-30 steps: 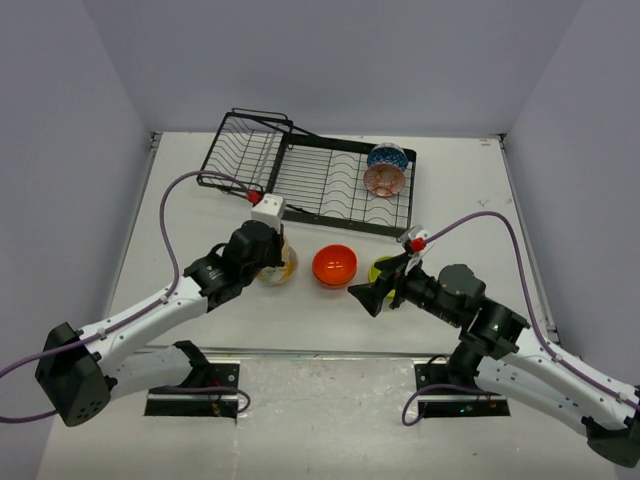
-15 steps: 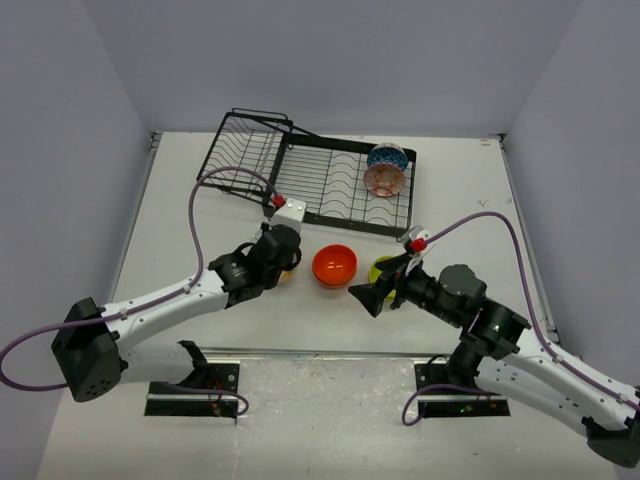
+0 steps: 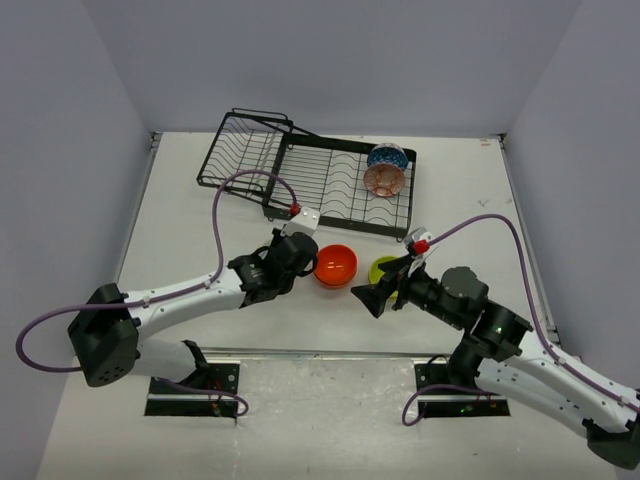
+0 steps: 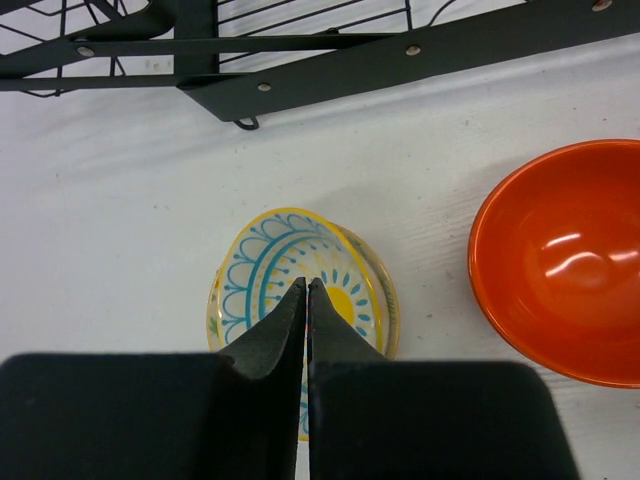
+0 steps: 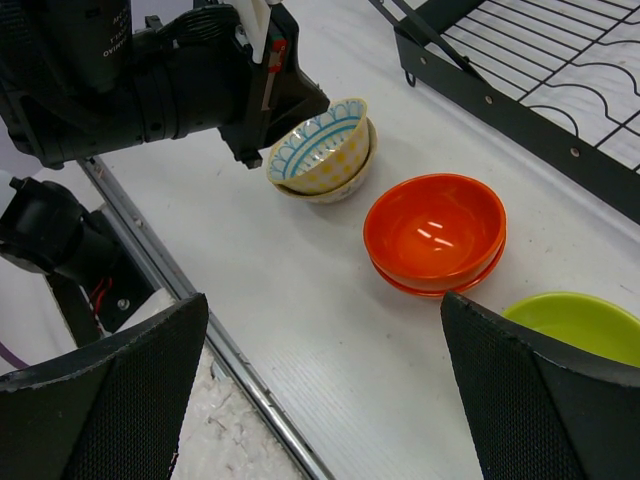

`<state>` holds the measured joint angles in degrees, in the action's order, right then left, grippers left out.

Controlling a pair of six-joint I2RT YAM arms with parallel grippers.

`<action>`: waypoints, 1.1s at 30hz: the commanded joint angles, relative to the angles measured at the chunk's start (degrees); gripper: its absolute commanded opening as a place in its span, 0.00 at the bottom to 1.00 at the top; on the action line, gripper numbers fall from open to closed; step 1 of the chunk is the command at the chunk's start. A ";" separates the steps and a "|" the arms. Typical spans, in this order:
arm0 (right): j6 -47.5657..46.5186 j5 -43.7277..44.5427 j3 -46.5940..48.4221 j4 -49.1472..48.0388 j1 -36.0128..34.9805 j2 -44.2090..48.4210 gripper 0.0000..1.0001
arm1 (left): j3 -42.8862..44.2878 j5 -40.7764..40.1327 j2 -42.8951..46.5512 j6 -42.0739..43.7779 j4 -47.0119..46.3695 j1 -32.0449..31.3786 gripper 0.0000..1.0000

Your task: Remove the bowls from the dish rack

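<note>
The black wire dish rack (image 3: 310,180) stands at the back. A blue patterned bowl (image 3: 387,156) and a pinkish bowl (image 3: 384,180) lean on edge at its right end. On the table in front of it sit a cream and yellow bowl (image 4: 265,270), an orange-red bowl (image 3: 335,265) and a lime green bowl (image 5: 580,325). My left gripper (image 4: 306,286) is shut and empty, with its tips just above the cream bowl, which it hides in the top view. My right gripper (image 5: 322,300) stands wide open and empty, well above the table near the orange and green bowls.
The rack's front rail (image 4: 400,55) runs just beyond the cream bowl. A metal strip (image 5: 230,360) marks the table's near edge under my right gripper. In the right wrist view the orange and cream bowls each seem to sit on a second bowl.
My left arm has swung right and forward, its shut gripper now covering the cream bowl in the top view. The right arm and the bowls have stayed put.
</note>
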<state>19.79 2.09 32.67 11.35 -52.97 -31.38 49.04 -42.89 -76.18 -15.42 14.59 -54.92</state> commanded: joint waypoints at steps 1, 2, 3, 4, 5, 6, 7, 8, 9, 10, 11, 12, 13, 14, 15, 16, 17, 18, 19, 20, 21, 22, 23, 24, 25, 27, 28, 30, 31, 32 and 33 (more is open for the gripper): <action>-0.63 1.34 0.03 -0.72 -0.20 0.18 0.99 | 2.20 -4.04 -0.72 0.48 -1.23 -0.54 0.00; -0.63 1.25 0.03 -0.72 -0.12 0.09 0.99 | 2.12 -3.87 -0.72 0.48 -1.14 -0.54 0.00; -0.63 1.25 0.03 -0.72 -0.20 0.09 0.99 | 2.03 -3.60 -0.72 0.48 -1.23 -0.54 0.00; -0.63 1.25 0.03 -0.72 -0.12 0.00 0.99 | 1.94 -3.51 -0.81 0.39 -1.23 -0.54 0.00; -0.63 1.25 0.03 -0.81 -0.12 -0.09 0.99 | 1.94 -3.60 -0.90 0.30 -1.23 -0.54 0.00; -0.63 1.25 0.12 -0.81 -0.20 -0.18 0.99 | 1.85 -3.51 -0.98 0.22 -1.23 -0.54 0.00; -0.63 1.25 0.12 -0.81 -0.20 -0.26 0.99 | 1.85 -3.43 -1.07 0.04 -1.23 -0.54 0.00; -0.63 1.17 0.21 -0.81 -0.20 -0.26 0.99 | 1.77 -3.25 -0.99 0.04 -1.32 -0.54 0.00; -0.63 1.16 0.12 -0.81 -0.20 -0.26 0.99 | 1.68 -3.07 -0.99 -0.22 -1.41 -0.54 0.00; -0.63 1.16 0.12 -0.81 -0.20 -0.35 0.99 | 1.68 -2.99 -0.90 -0.40 -1.41 -0.54 0.00; -0.63 1.16 0.21 -0.81 -0.20 -0.35 0.99 | 1.68 -2.72 -0.64 -0.57 -1.41 -0.54 0.00; -0.63 1.16 0.12 -0.89 -0.20 -0.44 0.99 | 1.76 -2.46 -0.20 -0.92 -1.41 -0.54 0.00; -0.63 1.34 0.03 -0.90 -0.20 -0.44 0.99 | 1.94 -2.28 0.33 -1.71 -1.23 -0.54 0.00; -0.63 1.51 0.12 -0.90 -0.12 -0.44 0.99 | 2.03 -1.50 0.94 -2.15 -1.23 -0.54 0.00; -0.63 1.69 0.03 -0.90 -0.20 -0.53 0.99 | 2.20 -1.23 2.60 -2.68 -1.23 -0.54 0.00; -0.54 1.87 0.03 -0.90 -0.20 -0.88 0.99 | 2.47 -0.97 3.66 -4.34 -1.14 -0.54 0.01; -0.46 2.30 0.12 -0.90 -0.20 -1.05 0.99 | 2.64 -0.44 4.89 -5.23 -0.97 -0.54 0.10; -0.46 2.48 0.21 -0.90 -0.12 -1.23 0.99 | 3.08 0.78 7.60 -6.02 -0.97 -0.54 0.24; -0.02 3.01 0.38 -0.90 -0.20 -1.41 0.99 | 3.26 1.40 9.02 -7.77 -0.88 -0.54 0.57; 0.24 4.32 0.47 -0.90 -0.20 -1.58 0.99 | 3.78 2.54 11.91 -8.83 -0.62 -0.54 0.73; 0.94 5.11 0.73 -0.90 -0.12 -1.67 0.99 | 3.79 3.34 13.24 -10.66 -0.88 -0.37 1.00; 1.47 6.16 0.99 -0.90 -0.12 -1.67 0.99 | 3.79 4.30 14.30 -11.29 -1.31 -0.28 1.00; 2.17 7.39 1.17 -0.90 -0.12 -1.85 0.99 | 4.31 6.22 15.61 -11.99 -1.40 -0.02 1.00; 2.70 10.71 1.43 -0.90 -0.12 -2.11 0.99 | 4.84 7.03 15.80 -13.74 -0.19 0.68 1.00; 3.75 12.83 2.31 -0.90 -0.12 -3.50 0.99 | 5.71 7.64 15.80 -14.89 0.96 0.95 1.00; 4.55 19.86 5.28 1.20 0.15 -6.23 0.99 | 8.35 7.13 15.98 -18.23 6.22 1.04 1.00; 4.73 21.54 6.52 2.08 1.45 -10.24 0.99 | 9.40 6.43 16.41 -19.55 7.89 1.04 1.00; 4.73 21.13 11.42 5.42 5.14 -15.36 0.99 | 9.85 2.74 19.31 -23.92 13.51 1.04 1.00; 4.29 20.59 13.28 6.65 9.25 -18.08 0.99 | 10.02 -0.23 21.84 -25.78 15.71 1.04 1.00; 3.68 20.68 15.04 8.49 11.12 -23.33 0.99 | 10.03 -1.48 23.26 -27.45 20.08 1.04 1.00; 1.07 21.46 18.45 9.03 12.61 -26.16 0.99 | 10.11 -2.62 24.66 -30.52 22.65 1.04 1.00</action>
<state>22.85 18.50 44.16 16.51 -44.73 -50.41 57.01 -39.20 -56.31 -35.90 25.76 -54.15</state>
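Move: The tilted patterned bowl, set on its mate, lies right at the shut left fingertips, its middle about 3 cm below and 1 cm left. From that hand, the orange bowl is about 15 cm right and level fore-and-aft, the rack's front corner 14 cm ahead and 2 cm left. From the right hand, the pink bowl is some 35 cm ahead and 7 cm right, the green bowl 8 cm ahead and 6 cm right. Hold the left gripper almost still on the patterned bowl at first, then spread its fingers wide while lifting clear, about 13 cm up and slightly back, rolling its left side down some 30 degrees. As it rises, send the right gripper, still open, about 9 cm forward and a little right towards the pink bowl, turning clockwise. ##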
